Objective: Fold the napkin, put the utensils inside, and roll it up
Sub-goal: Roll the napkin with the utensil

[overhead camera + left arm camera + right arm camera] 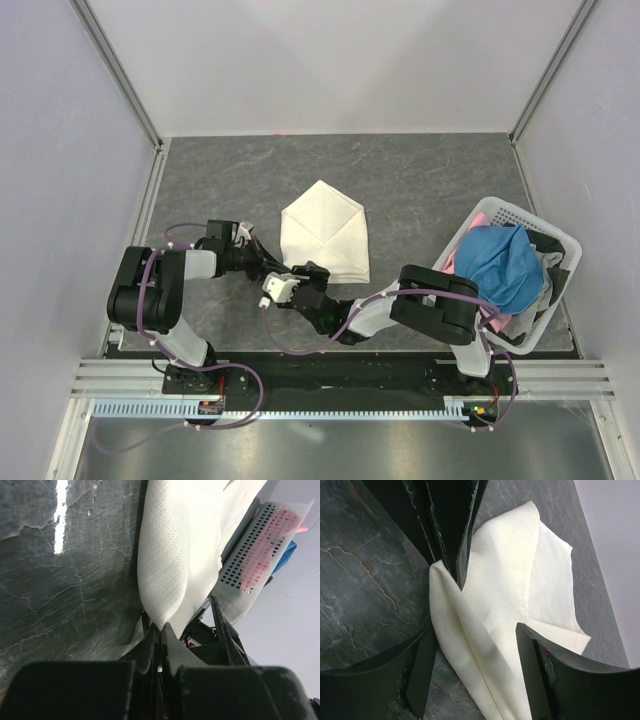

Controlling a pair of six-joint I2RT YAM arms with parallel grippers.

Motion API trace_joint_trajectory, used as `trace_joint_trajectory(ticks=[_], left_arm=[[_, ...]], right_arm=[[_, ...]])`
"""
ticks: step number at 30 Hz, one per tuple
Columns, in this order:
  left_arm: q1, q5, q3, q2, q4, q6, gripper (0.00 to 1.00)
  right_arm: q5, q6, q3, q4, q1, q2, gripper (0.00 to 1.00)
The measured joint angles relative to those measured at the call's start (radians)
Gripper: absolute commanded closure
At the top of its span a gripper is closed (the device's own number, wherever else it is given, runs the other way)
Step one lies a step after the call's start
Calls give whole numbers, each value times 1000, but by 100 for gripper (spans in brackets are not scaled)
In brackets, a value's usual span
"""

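Note:
The cream napkin [325,235] lies partly folded on the dark table, its flaps meeting in a point toward the back. My left gripper [284,268] is shut on the napkin's near-left corner; in the left wrist view the cloth [170,555] bunches into the closed tips [160,629]. My right gripper [303,275] stands open right beside it, straddling the near edge of the napkin [505,580] with a finger on each side [474,640]. The left gripper's dark fingers [447,535] show at the top of the right wrist view, pinching the corner. The utensils are out of view.
A white perforated basket [470,225] stands at the right, holding a blue cloth [505,265] and a pink cloth [478,218]. It also shows in the left wrist view, the basket [250,565] just past the napkin. White walls enclose the table on three sides.

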Motion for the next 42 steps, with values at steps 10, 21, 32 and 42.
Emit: trace_joint_trajectory(ticks=[10,21,32,42], left_arm=[[10,0,5,0,-21,9,98],[15,0,5,0,-27,12,97],[15,-40,-4,-53,1,7,29],[15,-251,-101,-261,42,8,20]], right_arm=[[1,-16,-11,3,-35,-2,34],[-80,21,-65,-54,-68,-46,74],[-202,56,-36,-177,-93,-76,100],[-428,138,85,-407,-181,-97,100]])
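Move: The spot on the napkin's near edge that the open right fingers go for lies about 2 cm to that hand's right, level in depth, and 2 cm below. From the right hand, the napkin corner still pinched by the left fingers is some 4 cm left; the near right corner is about 13 cm right and 3 cm back, and the far tip some 18 cm ahead and 3 cm right, both roughly 3 cm lower. From the left hand that edge spot lies about 6 cm right and 1 cm lower. With the left fingers still pinching the corner, the right hand eases forward and right, then drops about 2 cm and draws back slightly as its fingers shut on the near edge beside that corner; keeping the grip, it then shifts a little left and forward, the fingers tipping down by some 20 degrees in all. Once the right fingers have nearly closed, the left ones open wide, let go of the corner and back away left, forward and up by about 4 cm, tilting upward. ##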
